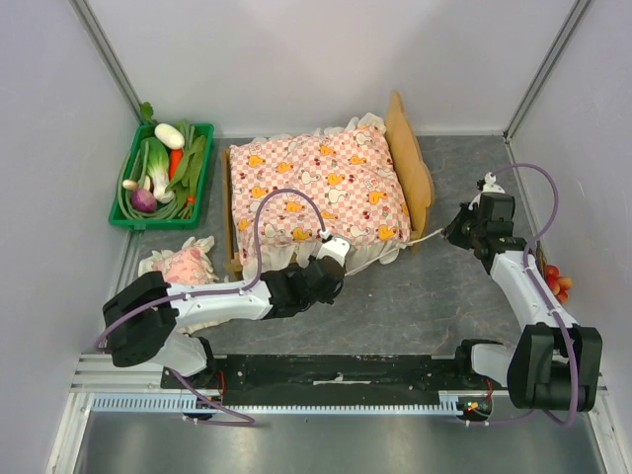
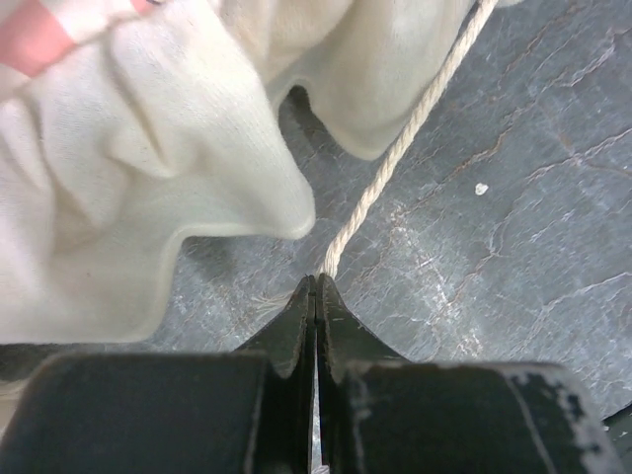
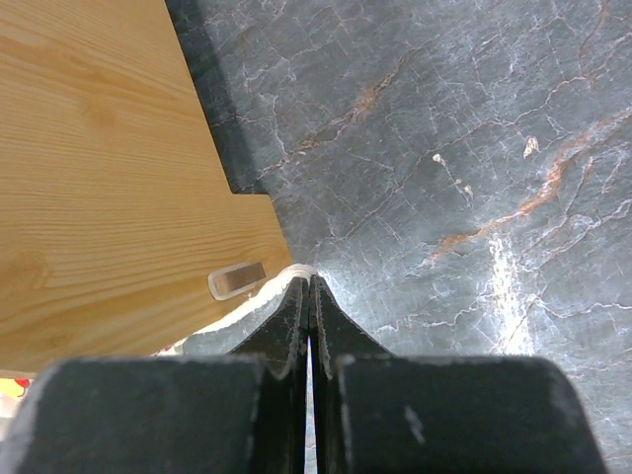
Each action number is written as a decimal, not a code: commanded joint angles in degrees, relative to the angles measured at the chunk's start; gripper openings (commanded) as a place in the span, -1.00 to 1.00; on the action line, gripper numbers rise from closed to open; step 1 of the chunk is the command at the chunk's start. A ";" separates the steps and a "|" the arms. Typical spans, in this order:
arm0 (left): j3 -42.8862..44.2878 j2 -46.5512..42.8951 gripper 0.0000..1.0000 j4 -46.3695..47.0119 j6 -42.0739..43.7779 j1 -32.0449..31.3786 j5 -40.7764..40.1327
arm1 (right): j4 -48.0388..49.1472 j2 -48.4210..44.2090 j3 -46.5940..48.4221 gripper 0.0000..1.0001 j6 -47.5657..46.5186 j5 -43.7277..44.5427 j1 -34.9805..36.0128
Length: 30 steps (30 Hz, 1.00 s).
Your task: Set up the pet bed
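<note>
The light-wood pet bed (image 1: 408,148) stands at the back of the table, its headboard on the right. The pink-checked frilled mattress (image 1: 321,188) lies on it. A thin cream cord (image 1: 420,240) runs along the bed's near right corner between my two grippers. My left gripper (image 1: 333,253) is shut on one end of the cord (image 2: 395,158), just under the mattress's white frill (image 2: 148,197). My right gripper (image 1: 456,233) is shut on the other end of the cord (image 3: 252,301), beside the wooden headboard (image 3: 109,168). A small pink frilled pillow (image 1: 183,265) lies on the table, left of the bed.
A green crate (image 1: 148,225) of toy vegetables stands at the back left. Small red items (image 1: 558,281) lie against the right wall. White walls close in the table on three sides. Dark marbled tabletop (image 3: 444,148) shows to the right of the headboard.
</note>
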 commanded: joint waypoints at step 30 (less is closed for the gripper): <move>14.13 -17.38 0.46 -13.65 3.50 3.48 -2.82 | -10.22 -19.18 4.37 0.54 -1.88 -13.90 -3.53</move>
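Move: Both grippers still pinch the ends of the bed cover's tie cord, drawn out to the two sides. The cord knot at the bed's near corner lies about 13 cm right of the left hand, 7 cm ahead and a little lower. From the right hand the cord knot is some 9 cm left, 2 cm back and about 7 cm below, and the wooden headboard's middle 8 cm left and 15 cm ahead. The bed cover's middle is roughly 18 cm ahead and 6 cm left of the left hand. Hold both cord ends out to the sides for a moment, then let go of them. Open the left gripper wide, easing it slightly right before lifting it about 10 cm, rolling its left side up a little. Draw the right gripper back about 7 cm and a bit left, open it wide on the way, then raise it some 5 cm. ##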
